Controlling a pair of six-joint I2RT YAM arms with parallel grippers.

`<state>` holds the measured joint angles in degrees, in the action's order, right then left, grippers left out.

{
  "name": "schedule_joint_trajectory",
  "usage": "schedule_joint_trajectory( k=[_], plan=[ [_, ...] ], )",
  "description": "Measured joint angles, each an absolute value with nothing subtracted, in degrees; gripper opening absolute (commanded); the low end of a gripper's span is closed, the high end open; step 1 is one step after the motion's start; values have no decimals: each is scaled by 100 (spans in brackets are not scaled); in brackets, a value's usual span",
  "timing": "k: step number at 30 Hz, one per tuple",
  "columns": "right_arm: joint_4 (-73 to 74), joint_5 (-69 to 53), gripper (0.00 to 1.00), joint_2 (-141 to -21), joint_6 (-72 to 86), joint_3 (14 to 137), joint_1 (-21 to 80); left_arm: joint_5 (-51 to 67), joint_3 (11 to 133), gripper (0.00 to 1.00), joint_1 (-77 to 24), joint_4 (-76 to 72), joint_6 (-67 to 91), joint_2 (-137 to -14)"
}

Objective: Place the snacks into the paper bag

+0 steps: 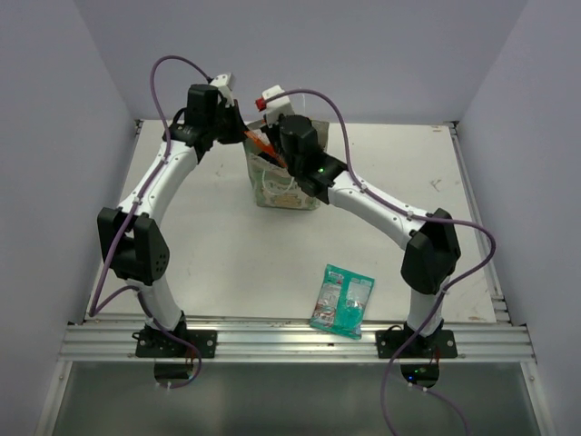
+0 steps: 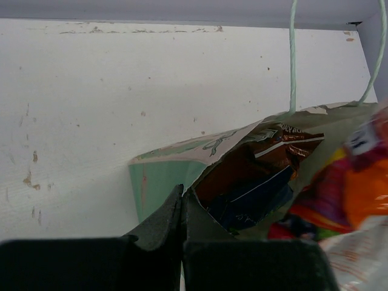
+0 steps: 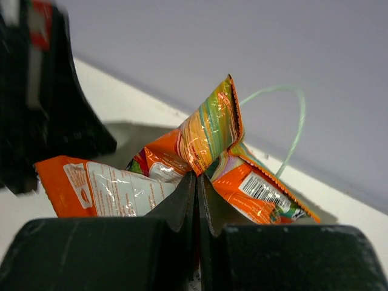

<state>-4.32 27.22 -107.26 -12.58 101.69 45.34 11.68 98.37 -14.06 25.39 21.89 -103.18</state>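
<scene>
The paper bag stands at the table's middle back, mouth up. My left gripper is shut on the bag's rim and holds the mouth apart. Inside lie a dark blue packet and a reddish-brown packet. My right gripper is shut on the orange-white packet, which hangs over the bag's mouth; the same packet shows at the right of the left wrist view. A teal-white packet lies flat on the table near the front edge, left of the right arm's base.
One of the bag's pale string handles rises above its mouth; the other hangs down its front. A metal rail runs along the near edge of the table. Grey walls close in the table on three sides.
</scene>
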Motion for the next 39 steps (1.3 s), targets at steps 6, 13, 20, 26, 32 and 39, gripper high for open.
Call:
schedule_joint_trajectory(
  k=[6, 13, 20, 26, 32, 39],
  plan=[
    [-204, 2733, 1, -10715, -974, 8971, 4532, 1229, 9843, 0, -1409, 2536, 2189, -10318],
    [305, 2860, 61, -10353, -878, 8938, 4574, 1326, 9913, 0, -1433, 2565, 2189, -10335],
    [556, 3103, 72, -8582, -1135, 9308, 5179, 1330, 9924, 0, -1433, 2565, 2187, -10366],
    [1356, 2985, 79, -6606, -519, 8064, 5345, 1330, 9957, 0, -1433, 2556, 2189, -10401],
    [2311, 2224, 89, -6440, 659, 5474, 5325, 1323, 9957, 0, -1433, 2561, 2187, -10403],
    [2735, 1328, 99, -6862, 1647, 4154, 5369, 1299, 9957, 0, -1433, 2576, 2187, -10403]
  ],
)
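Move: The right hand holds the orange packet above the open paper bag, whose middle is roughly level with it fore and aft, some 3 cm to its right and 22 cm below. The left gripper pinches the bag's left rim, about 3 cm ahead of the right hand, 6 cm to its left and 10 cm lower; from that left hand the bag's middle is about 3 cm back, 9 cm right and 13 cm below. The teal packet lies some 31 cm back from the right hand, 16 cm right and 35 cm below. The right hand lowers the orange packet about 12 cm into the bag's mouth, opens its fingers to let go of it, and lifts clear back over the rim while the left hand keeps its pinch on the left rim. Then it swings back and to the right, away from the bag, and sinks steeply towards the teal packet, opening fully and tipping its fingers down some 50 degrees, to end poised just above that packet without touching it. ##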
